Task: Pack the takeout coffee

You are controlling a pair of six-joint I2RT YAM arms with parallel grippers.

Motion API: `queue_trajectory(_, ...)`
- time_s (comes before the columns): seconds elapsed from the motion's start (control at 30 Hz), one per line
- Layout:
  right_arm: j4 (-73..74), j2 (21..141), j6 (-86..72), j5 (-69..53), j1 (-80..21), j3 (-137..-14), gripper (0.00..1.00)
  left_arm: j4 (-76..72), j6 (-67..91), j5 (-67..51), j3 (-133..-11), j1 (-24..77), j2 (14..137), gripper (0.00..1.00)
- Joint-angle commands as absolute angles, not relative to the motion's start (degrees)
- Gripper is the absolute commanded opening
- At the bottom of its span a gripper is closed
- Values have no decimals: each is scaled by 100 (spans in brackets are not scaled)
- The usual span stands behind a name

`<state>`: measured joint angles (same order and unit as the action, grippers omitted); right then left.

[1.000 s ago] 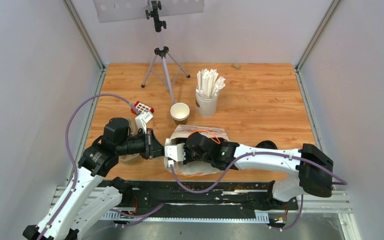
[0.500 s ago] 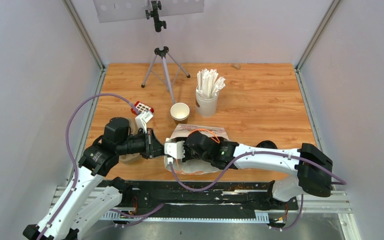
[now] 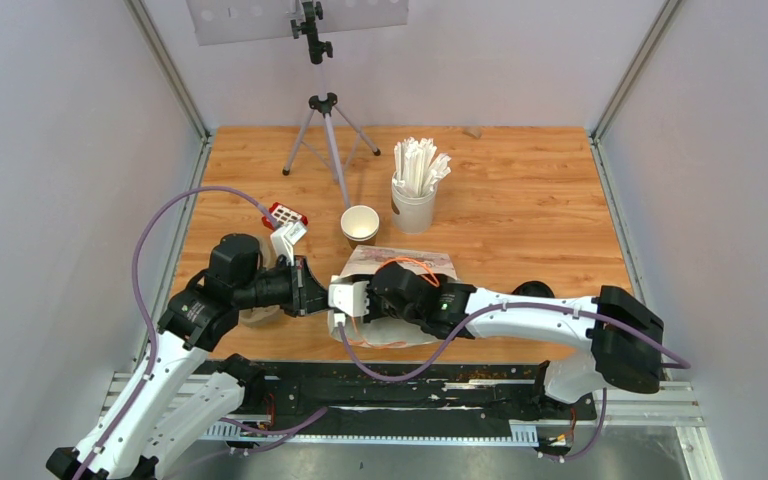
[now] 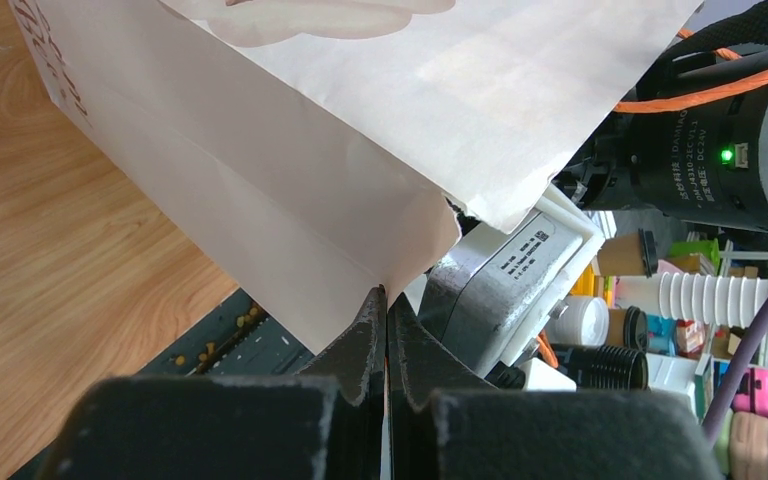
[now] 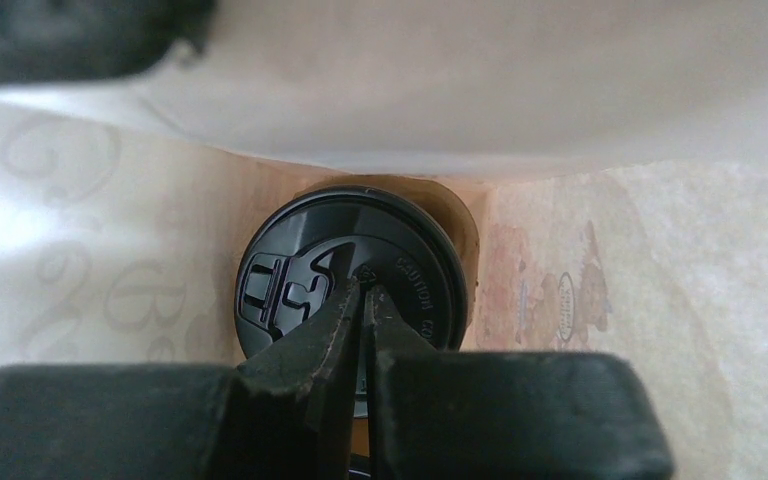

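A white paper bag (image 3: 400, 262) stands upright on the table's near half. My left gripper (image 4: 387, 292) is shut on the corner of the bag's (image 4: 290, 200) open edge and holds it up; in the top view it (image 3: 311, 290) meets the bag's left end. My right gripper (image 5: 365, 283) is inside the bag, shut, with nothing between its fingers. Its tips touch the black lid of a takeout coffee (image 5: 350, 270) that lies deep in the bag. A brown cup with no lid (image 3: 360, 225) stands just beyond the bag.
A white cup of wrapped straws (image 3: 413, 200) stands right of the lidless cup. A camera tripod (image 3: 325, 130) is at the back. A small red and white object (image 3: 287, 214) lies near the left arm. The table's black front rail (image 3: 390, 385) runs below the bag.
My right gripper has shifted slightly left and away from the front edge inside the bag, and its jaws have drawn closer together. The left gripper keeps its hold on the bag.
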<state>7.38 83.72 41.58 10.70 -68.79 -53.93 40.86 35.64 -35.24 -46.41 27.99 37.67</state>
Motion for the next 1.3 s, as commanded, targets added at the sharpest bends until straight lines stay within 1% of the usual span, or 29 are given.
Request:
queue_trajectory(0.0,715,8558,4009,1310,-6789,-5430,7,3762,3630,-3812,-4685,2823,3715,0)
queue_trajectory(0.27,1149,8357,3931,1232,-6803,-5968,10,3782,3638,-3775,-4823,2821,3793,0)
queue_trajectory(0.7,1962,7830,3657,849,-6812,-6293,10,3884,3837,-3607,-4946,2821,3791,0)
queue_trajectory(1.0,2551,7602,3359,617,-6807,-6667,11,4263,3843,-3421,-5489,2821,4093,0)
queue_trajectory(1.27,2737,7594,3163,576,-6798,-6892,11,4467,3900,-3377,-5761,2821,4295,0)
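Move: The right gripper, nearly shut inside the paper bag, has the left coffee cup just below its tips: its middle lies about 1 cm ahead, 2 cm left and 7 cm down. The second coffee cup is some 6 cm right, level fore and aft, 8 cm down; the empty paper cups stand 12 cm ahead, 3 cm left. From the left gripper, already pinching the bag's rim, the bag's middle is about 6 cm ahead, 11 cm right, 12 cm down. Draw the right gripper up about 7 cm away from the left coffee cup's lid, easing some 2 cm back and slightly right as it rises, and tip its wrist by about 10 degrees; leave the fingers nearly shut and still within the bag's mouth. Keep the left gripper pinched on the bag's rim, nearly still at first, then raise that rim about 3.5 cm, drifting slightly forward. ##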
